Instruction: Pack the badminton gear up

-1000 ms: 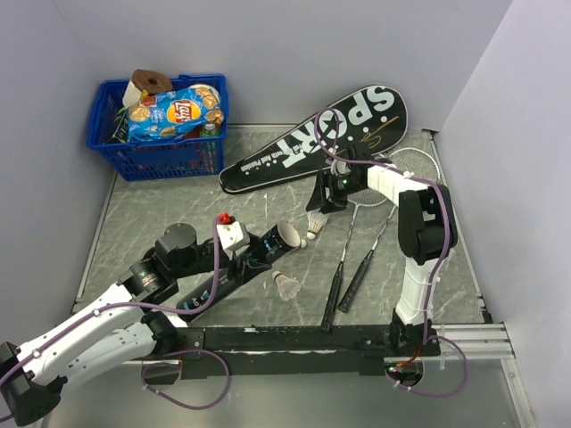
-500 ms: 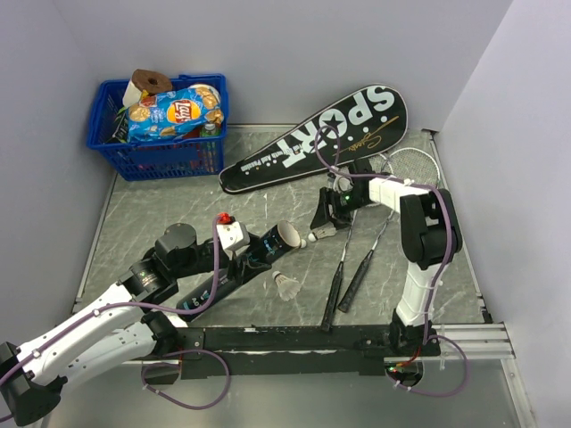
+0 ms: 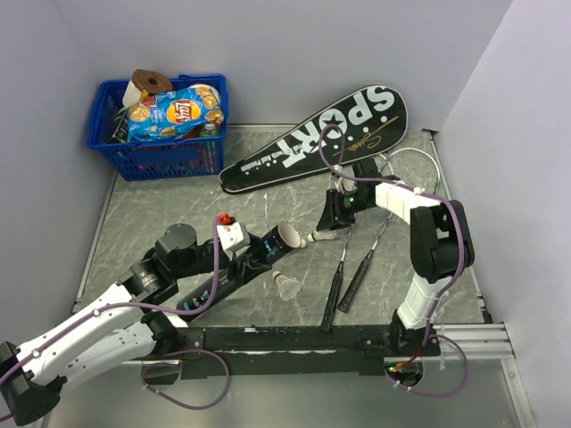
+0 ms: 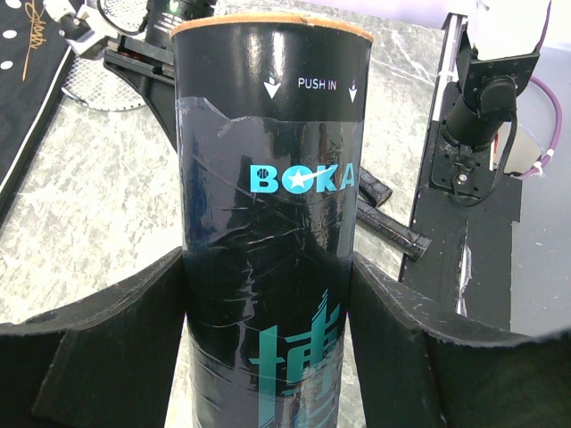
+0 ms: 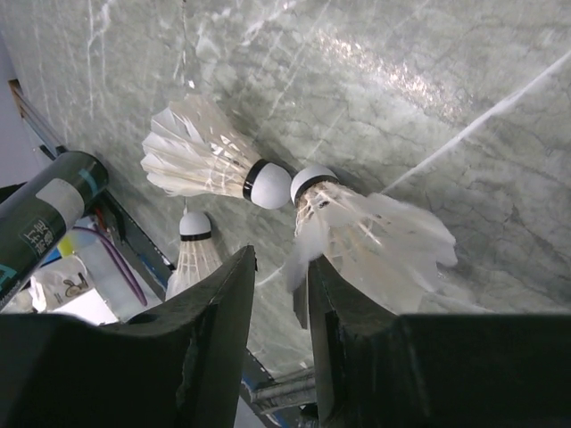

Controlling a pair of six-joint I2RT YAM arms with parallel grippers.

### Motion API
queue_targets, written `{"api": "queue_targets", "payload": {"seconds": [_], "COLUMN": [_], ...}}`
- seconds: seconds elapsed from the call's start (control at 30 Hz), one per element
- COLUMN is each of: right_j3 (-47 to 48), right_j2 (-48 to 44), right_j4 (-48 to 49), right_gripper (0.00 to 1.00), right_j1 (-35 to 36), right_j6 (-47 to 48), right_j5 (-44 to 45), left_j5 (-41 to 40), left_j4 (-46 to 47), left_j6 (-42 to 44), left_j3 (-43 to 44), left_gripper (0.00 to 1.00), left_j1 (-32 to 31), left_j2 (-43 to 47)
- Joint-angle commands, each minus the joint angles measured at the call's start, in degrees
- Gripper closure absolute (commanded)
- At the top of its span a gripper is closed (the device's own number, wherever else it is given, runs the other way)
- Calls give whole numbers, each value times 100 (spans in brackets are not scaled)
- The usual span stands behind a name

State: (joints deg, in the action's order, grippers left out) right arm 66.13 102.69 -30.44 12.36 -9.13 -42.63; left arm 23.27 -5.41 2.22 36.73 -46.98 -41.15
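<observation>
My left gripper (image 4: 268, 257) is shut on the dark tube (image 4: 268, 178), a finger on each side; in the top view the tube (image 3: 260, 252) lies tilted, its open mouth towards the right arm. My right gripper (image 5: 281, 263) is low over two white shuttlecocks lying cork to cork. Its jaws are open only a narrow gap, with the feather edge of the nearer shuttlecock (image 5: 379, 236) reaching between them. The second shuttlecock (image 5: 205, 160) lies just beyond, and a third (image 5: 192, 254) lies nearer the tube. Two rackets (image 3: 337, 283) lie side by side. The black "SPORT" cover (image 3: 321, 138) lies behind.
A blue basket (image 3: 161, 147) of snacks stands in the back left corner. The racket heads (image 3: 410, 165) rest near the right wall, beside the cover. A black rail (image 3: 303, 337) runs along the near table edge between the arm bases.
My right gripper has moved level towards the near side, onto the pair of shuttlecocks, and its jaws have narrowed. The left arm and tube have stayed still.
</observation>
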Motion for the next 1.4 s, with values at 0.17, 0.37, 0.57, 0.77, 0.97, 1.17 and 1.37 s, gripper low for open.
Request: {"api": "queue_targets", "payload": {"seconds": [0.17, 0.37, 0.57, 0.77, 0.97, 1.17, 1.37], "right_j3": [-83, 137, 812, 1340, 1780, 1842, 1667], "right_j2": [-284, -1170, -2411, -3536, -4125, -4416, -4644], "right_j4": [284, -146, -1033, -1797, -2703, -3099, -3170], "right_gripper": [100, 100, 100, 100, 100, 100, 100], "right_j1": [38, 65, 424, 794, 1049, 1321, 1743], "right_j6": [-125, -160, -318, -257, 15, 183, 166], "right_j5": [88, 545, 1625, 1821, 1189, 424, 370], "left_j5": [3, -42, -15, 46, 2, 37, 90], "left_j4": [189, 233, 198, 119, 22, 14, -13], "left_j6": [15, 15, 42, 139, 288, 323, 349], "left_j3": [54, 45, 53, 80, 97, 89, 97], "left_gripper": [99, 99, 99, 99, 99, 99, 99], "left_j1": [-39, -39, -48, -127, -267, -312, -338], "left_j2": [10, -34, -192, -315, -429, -508, -552]}}
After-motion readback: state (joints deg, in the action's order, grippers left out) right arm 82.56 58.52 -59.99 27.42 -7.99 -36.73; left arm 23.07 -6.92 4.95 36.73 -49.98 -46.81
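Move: The shuttlecock to be gripped lies at the right fingertips, feathers between them, its middle about 3 cm left, 1 cm back and 3 cm below. A second, nearly cork to cork with it, lies about 11 cm left, 2 cm back; a third 13 cm left, 14 cm back. The tube's mouth is some 11 cm left, 12 cm back and 21 cm higher. From the left hand, holding the tube, that first shuttlecock is roughly 15 cm ahead, 18 cm right and 20 cm below. Holding nearly still at first, the right hand shuts its half-open fingers on the shuttlecock's feathers, then climbs steeply about 26 cm and draws back some 16 cm towards the tube's mouth, its wrist turning so the fingers point less steeply down and more forward. The left hand keeps its grip on the tube and sinks about 3 cm, easing slightly to the right. ##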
